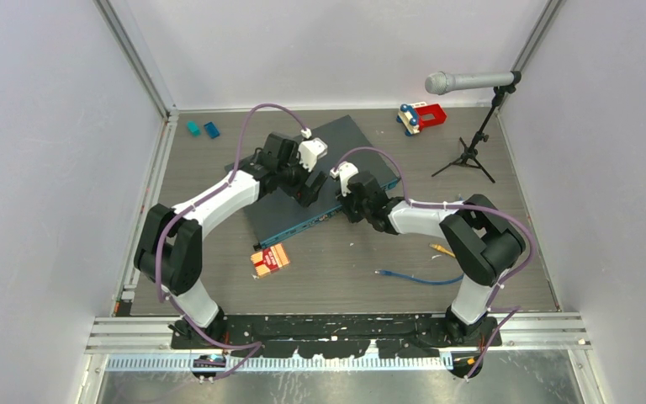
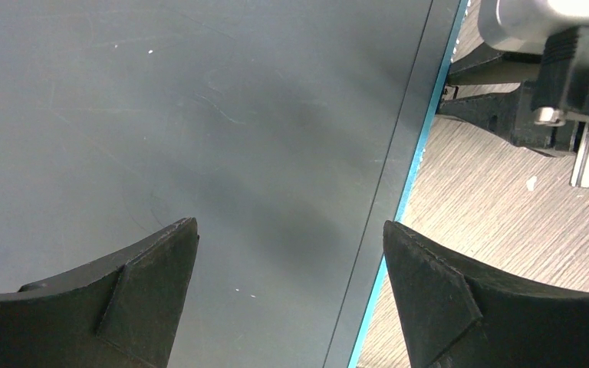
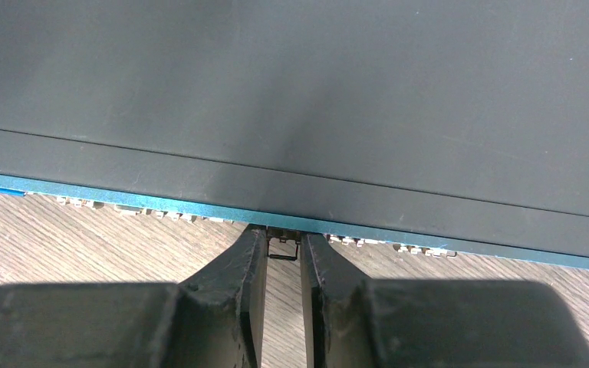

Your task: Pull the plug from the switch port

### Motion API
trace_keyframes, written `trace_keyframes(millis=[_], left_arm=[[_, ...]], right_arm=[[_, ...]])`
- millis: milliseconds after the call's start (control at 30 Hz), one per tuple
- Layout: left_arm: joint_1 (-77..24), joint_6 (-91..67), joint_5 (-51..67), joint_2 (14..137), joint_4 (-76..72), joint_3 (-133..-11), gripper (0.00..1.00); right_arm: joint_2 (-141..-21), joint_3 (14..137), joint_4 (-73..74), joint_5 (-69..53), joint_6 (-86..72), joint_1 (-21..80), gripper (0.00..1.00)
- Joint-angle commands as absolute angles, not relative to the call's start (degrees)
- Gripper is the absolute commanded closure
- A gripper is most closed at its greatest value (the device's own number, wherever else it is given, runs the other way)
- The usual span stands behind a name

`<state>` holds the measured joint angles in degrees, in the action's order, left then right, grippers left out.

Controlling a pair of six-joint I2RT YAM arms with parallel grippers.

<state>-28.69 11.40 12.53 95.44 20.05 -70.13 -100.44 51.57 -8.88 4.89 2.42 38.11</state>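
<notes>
The switch (image 1: 349,141) is a wide flat dark slate box lying at an angle mid-table, with a thin teal front edge (image 3: 161,205) lined with small sockets. A small plug (image 3: 282,232) with a thin wire loop sticks out of one socket. My right gripper (image 3: 283,239) comes at that edge from the table side, its two black fingers pressed against the plug's sides. My left gripper (image 2: 291,225) stands wide open over the switch's top (image 2: 199,115), near the front edge, holding nothing. From above, the left gripper (image 1: 307,189) and the right gripper (image 1: 349,206) sit close together.
A loose blue cable (image 1: 416,278) and a yellow-tipped piece (image 1: 442,249) lie near the right arm. A red-and-yellow card box (image 1: 270,259) sits in front of the switch. Behind it are a red toy (image 1: 421,116), a teal block, a blue block and a microphone stand (image 1: 471,151).
</notes>
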Motion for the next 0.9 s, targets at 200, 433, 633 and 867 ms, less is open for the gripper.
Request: trace_keyframes(millis=[200, 433, 633, 867], left_arm=[[-28.41, 13.33, 13.09, 95.03, 19.61, -66.69, 0.09], [-30.89, 17.25, 8.7, 94.74, 18.35, -62.66, 0.1], [-33.41, 18.82, 4.67, 95.81, 17.99, -61.14, 0.1], [-33.83, 19.19, 4.42, 96.54, 18.55, -60.72, 0.1]], right_arm=[[-98.51, 54.86, -14.5, 8.17, 3.99, 37.85, 0.99], [-97.16, 51.9, -16.16, 6.34, 4.99, 37.84, 0.99], [-96.61, 50.57, -16.61, 5.07, 5.4, 37.74, 0.99], [-96.15, 49.77, -16.94, 3.93, 5.1, 37.48, 0.99]])
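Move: The left hand, wide open, is over the switch; the nearest stretch of the switch's front edge is about 5 cm back, 3 cm to its right and 6 cm lower. The plug is roughly 10 cm right, 2 cm back and 8 cm below that hand, and the red-striped packet some 15 cm back, 9 cm left, 10 cm down. The right hand already has the plug between its fingertips; from there the blue cable's loose end lies about 15 cm back, 9 cm right and 3 cm down. Down about 5 cm and back some 3 cm goes the left hand, fingers still wide, onto the switch's front strip left of the plug, tilting about 10 degrees so its left side rises. It stops with one fingertip at the front edge and seems to bear down on the lid, while the right hand stays put and keeps its pinch on the plug. ##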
